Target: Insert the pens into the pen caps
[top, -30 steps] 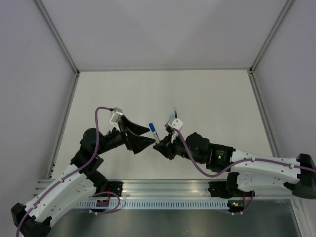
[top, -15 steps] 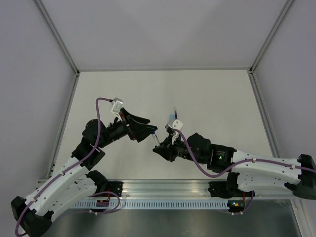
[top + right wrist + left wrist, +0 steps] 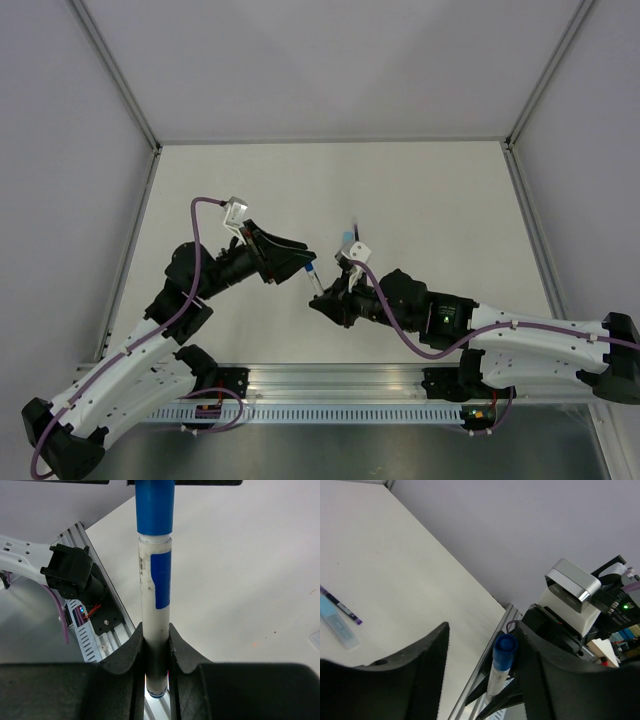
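Note:
A white-barrelled pen [image 3: 155, 605] stands upright between the fingers of my right gripper [image 3: 156, 650], which is shut on its lower end. A dark blue pen cap [image 3: 155, 507] sits on the pen's top end. My left gripper [image 3: 482, 670] is open around that cap [image 3: 505, 650]: the cap lies close to the right finger, and a wide gap separates it from the left finger. From above, the two grippers meet at the pen [image 3: 313, 280] over the table's middle. A pale sky-blue pen cap [image 3: 337, 625] and a slim dark pen [image 3: 342, 609] lie side by side on the table.
The right arm's wrist camera [image 3: 572, 585] sits just behind the held pen. The aluminium rail [image 3: 330, 385] runs along the near edge. Grey walls enclose the white table [image 3: 420, 190] on the other three sides.
The left gripper has moved up and slightly back, over the capped end of the pen, and its jaws have narrowed around the dark blue cap. The right gripper has held still with the pen.

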`<state>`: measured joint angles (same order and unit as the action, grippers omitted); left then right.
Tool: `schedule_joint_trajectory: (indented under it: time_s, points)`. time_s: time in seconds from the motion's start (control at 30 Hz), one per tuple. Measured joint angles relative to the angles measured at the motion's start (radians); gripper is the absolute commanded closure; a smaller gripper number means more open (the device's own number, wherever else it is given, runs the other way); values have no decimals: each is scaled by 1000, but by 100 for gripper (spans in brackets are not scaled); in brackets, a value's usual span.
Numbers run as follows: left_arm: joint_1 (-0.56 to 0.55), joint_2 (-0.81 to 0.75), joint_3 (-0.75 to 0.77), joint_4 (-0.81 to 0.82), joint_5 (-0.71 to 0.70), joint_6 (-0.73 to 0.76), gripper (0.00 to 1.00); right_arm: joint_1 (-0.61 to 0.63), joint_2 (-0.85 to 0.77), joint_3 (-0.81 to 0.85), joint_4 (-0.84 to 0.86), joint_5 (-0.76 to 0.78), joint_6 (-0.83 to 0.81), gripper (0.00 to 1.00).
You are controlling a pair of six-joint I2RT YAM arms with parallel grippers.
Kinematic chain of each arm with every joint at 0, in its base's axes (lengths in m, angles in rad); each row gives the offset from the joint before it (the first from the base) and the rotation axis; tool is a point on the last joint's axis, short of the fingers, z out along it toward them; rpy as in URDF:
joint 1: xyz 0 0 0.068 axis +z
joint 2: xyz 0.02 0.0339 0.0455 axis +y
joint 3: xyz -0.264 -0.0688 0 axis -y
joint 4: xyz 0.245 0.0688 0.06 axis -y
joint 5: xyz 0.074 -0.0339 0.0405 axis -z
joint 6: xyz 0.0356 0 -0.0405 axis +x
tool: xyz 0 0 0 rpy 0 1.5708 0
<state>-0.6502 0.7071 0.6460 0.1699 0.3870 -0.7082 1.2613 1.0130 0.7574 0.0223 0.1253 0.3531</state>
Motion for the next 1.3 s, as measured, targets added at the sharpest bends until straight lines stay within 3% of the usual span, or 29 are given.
schedule_joint_trajectory:
  time_s: [0.03,0.1,0.13,0.53,1.1,1.3]
  points:
    - [0,-1,0,5,8,-2,62,0,1,0,0,1,2,100]
    - [0,-1,0,19,25,-13,81,-2,8,0,-1,7,6,100]
    - [-1,-2,0,24,34,-16,98,-3,14,0,0,11,9,100]
    - [18,-33,-90,130,16,-18,98,-29,111,148,-190,33,-12,100]
    - [38,101,-122,273,-152,-31,98,-110,333,432,-495,216,-267,100]
    - [39,130,-164,371,-180,-36,98,-164,360,459,-517,169,-325,100]
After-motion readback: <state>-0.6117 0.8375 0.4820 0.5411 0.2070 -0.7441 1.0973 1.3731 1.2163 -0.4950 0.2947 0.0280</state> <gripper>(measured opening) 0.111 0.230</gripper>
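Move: The blue cap, already sitting on the white marker in the right hand, lies almost between the left hand's half-open fingers, about 1 cm back and 1 cm below. From the right hand, which grips the marker lower down, the cap is about 5 cm ahead, 1 cm left and 7 cm up. On the table some 31 cm below the left hand lie the light-blue marker, 19 cm ahead and 8 cm right, and the purple pen, 21 cm ahead and 10 cm right. The blue cap is pinched as the left fingers close on it with the hand nearly in place; then both hands carry cap and marker forward and slightly down. The right hand keeps its grip on the marker, goes farther, about 10 cm against the left's 6, and drifts a little right while tipping its fingers downward some 30 degrees. The left wrist turns slightly counter-clockwise. ##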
